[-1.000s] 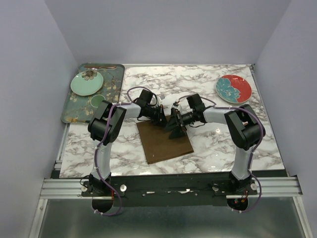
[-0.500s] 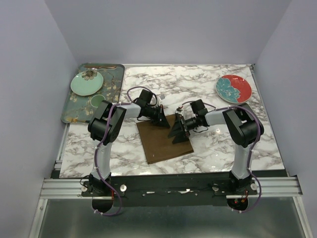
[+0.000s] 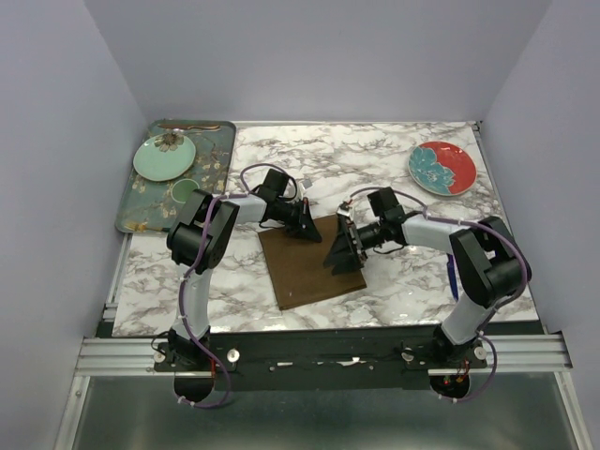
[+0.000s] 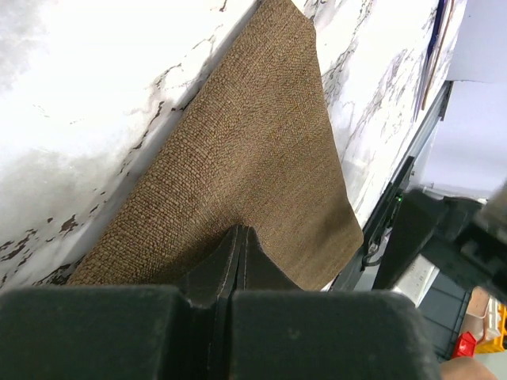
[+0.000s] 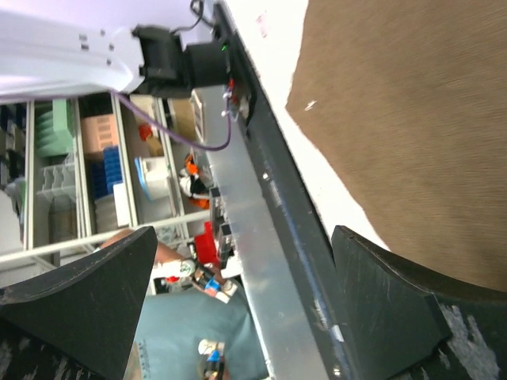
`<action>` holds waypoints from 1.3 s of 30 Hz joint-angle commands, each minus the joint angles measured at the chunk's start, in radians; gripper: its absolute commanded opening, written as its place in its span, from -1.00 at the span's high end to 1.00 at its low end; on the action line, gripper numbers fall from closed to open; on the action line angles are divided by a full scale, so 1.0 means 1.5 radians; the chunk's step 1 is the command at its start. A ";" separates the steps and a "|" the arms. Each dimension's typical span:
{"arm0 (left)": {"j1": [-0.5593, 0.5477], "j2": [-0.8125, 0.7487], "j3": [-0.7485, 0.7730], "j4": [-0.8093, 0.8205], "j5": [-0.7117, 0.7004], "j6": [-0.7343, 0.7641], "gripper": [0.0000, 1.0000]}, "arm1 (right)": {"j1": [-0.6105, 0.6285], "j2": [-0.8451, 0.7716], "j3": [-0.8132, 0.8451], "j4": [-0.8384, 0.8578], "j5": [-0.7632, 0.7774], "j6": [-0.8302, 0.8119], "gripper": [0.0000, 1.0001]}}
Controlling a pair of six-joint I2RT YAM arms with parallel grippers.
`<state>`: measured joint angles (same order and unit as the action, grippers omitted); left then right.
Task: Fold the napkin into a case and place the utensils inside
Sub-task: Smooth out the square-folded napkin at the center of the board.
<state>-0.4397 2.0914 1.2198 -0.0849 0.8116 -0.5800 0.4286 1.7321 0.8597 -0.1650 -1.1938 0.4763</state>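
Note:
The brown napkin (image 3: 309,264) lies flat and unfolded on the marble table (image 3: 403,281). My left gripper (image 3: 305,227) is shut, and its fingertips (image 4: 240,231) rest on the cloth (image 4: 253,150) at its far edge. No cloth shows between them. My right gripper (image 3: 342,248) is open and hovers over the napkin's right edge. In the right wrist view its fingers (image 5: 412,301) stand wide apart with nothing between, and the napkin (image 5: 412,119) lies beyond them. The utensils, a blue stick (image 3: 453,278) and a thin copper one (image 4: 441,36), lie side by side at the right, beside the right arm.
A dark green floral tray (image 3: 141,211) at the back left carries a mint plate (image 3: 164,157), a small green dish (image 3: 185,193) and a slim gold piece (image 3: 187,126). A red and teal plate (image 3: 442,169) sits at the back right. A metal rail (image 3: 319,352) runs along the near edge.
My open right gripper has slid from the napkin's far right corner down along its right edge, and the right arm's elbow has swung out to the right. The left gripper has stayed put.

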 commanded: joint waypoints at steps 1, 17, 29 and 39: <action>0.000 0.030 -0.008 -0.020 -0.068 0.024 1.00 | 0.031 -0.009 -0.041 0.040 -0.001 0.053 -1.00; 0.003 0.028 -0.007 -0.041 -0.068 0.043 1.00 | -0.001 0.138 -0.057 -0.019 0.003 -0.077 -1.00; 0.004 -0.081 -0.027 0.115 0.081 -0.025 0.80 | -0.008 -0.017 -0.002 -0.164 -0.015 -0.173 -0.98; -0.007 -0.083 -0.029 0.335 0.108 -0.247 0.38 | -0.011 -0.156 -0.024 -0.188 0.236 -0.222 0.45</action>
<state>-0.4393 1.9293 1.1973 0.1505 0.9325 -0.7177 0.4175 1.5379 0.8749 -0.4408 -1.0866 0.2005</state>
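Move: The folded napkin's middle lies about 9 cm back from the left hand, 1 cm to its left and just below it; the green mug is some 33 cm to that hand's left and 13 cm farther out. From the open right hand the napkin's middle is roughly 8 cm to the left, 4 cm ahead and 9 cm down. The blue knife lies about 28 cm to the right hand's right and 3 cm ahead, also 9 cm down. Keep the shut left fingertips resting on the napkin's far part while the wide-open right hand goes back and about 4.5 cm down, sweeps low over the near-right part towards the right edge, then rises clear, closing halfway. Late on, lift the left hand off quickly, about 10 cm up, parting its fingers slightly. ##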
